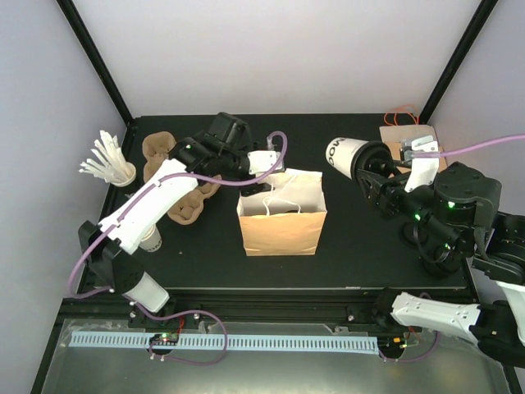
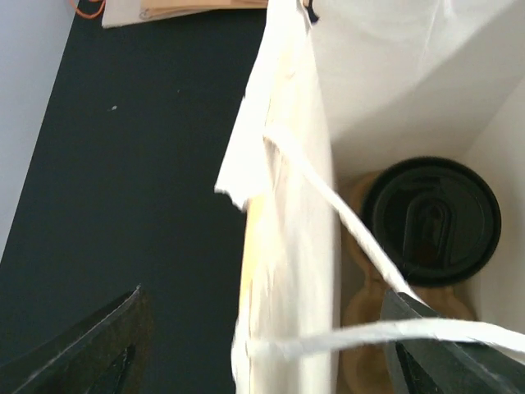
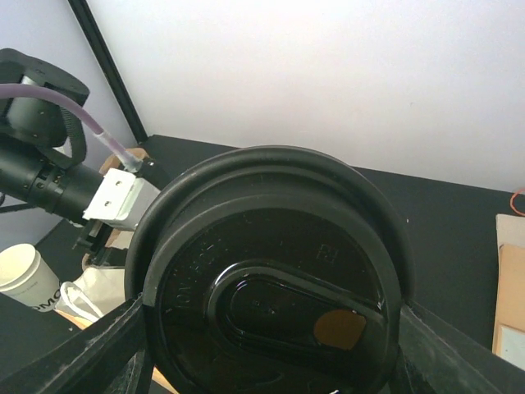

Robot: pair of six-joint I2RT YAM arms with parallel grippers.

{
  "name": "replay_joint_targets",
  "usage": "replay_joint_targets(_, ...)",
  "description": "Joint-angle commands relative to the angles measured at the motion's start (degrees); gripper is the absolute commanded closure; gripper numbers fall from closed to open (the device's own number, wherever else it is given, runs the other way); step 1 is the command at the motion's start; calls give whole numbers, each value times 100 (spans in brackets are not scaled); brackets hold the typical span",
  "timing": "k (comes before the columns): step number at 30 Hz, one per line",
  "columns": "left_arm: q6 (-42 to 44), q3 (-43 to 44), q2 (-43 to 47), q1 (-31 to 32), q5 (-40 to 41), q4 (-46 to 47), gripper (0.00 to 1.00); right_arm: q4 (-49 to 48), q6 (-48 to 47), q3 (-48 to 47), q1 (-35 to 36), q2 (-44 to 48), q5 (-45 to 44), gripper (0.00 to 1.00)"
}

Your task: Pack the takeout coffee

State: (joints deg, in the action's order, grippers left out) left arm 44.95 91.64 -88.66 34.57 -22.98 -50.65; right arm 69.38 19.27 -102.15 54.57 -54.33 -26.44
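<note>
A takeout coffee, a white paper cup with a black lid, hangs tipped on its side right of the brown paper bag. My right gripper is shut on it, and the lid fills the space between its fingers. My left gripper is at the bag's back left rim, open, with the bag's wall between its spread fingers. A paper handle lies across the right finger. Inside the bag a second lidded coffee stands in a cardboard carrier.
Brown cardboard cup carriers lie left of the bag. A cup of white stirrers stands at the far left, with a lettered white cup near the left arm. Flat cardboard and paper sit at the back right.
</note>
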Motion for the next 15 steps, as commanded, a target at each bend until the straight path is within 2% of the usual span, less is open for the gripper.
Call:
replay_joint_targets(1,153,584,-390,145,-325,11,24,58,120,-15,-25,45,-113,67)
replay_joint_targets(4,-379,840,-597,148,-384,350,30,66,161,30,-25,73,-95,67)
replay_joint_targets(9,-1640,886,-708,89,-201,1038,50,31,236,154,-27,189,-112,67)
replay_joint_targets(13,-2557,813,-715,-61,-245,1243,63,50,261,273,-25,289,-164,67)
replay_joint_targets(15,-2812,744,-749,-124,-278,1256,66,36,270,329,-25,328,-169,67)
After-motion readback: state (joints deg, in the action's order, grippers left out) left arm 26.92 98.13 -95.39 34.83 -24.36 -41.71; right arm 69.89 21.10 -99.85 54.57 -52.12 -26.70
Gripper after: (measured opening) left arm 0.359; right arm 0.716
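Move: Standing astride the far rim of the paper bag near its left corner, the left hand has the bag's far handle about 5 cm to its right, 2 cm back and slightly below. The lidded cup inside the bag is some 9 cm right, 6 cm back and 15 cm down; the cup carrier lies roughly 20 cm left and 10 cm ahead, on the table. From the right hand the far handle lies about 10 cm ahead, 21 cm left and 20 cm below. Sweeping off the bag's far rim, the left hand first slides about 3.5 cm right, then goes forward some 4 cm and rises 2.5 cm, out over the table beyond the bag. Its wrist turns about 15 degrees while the fingers close from wide to a third open, without the rim between them. The right hand keeps holding its lidded cup almost still. ##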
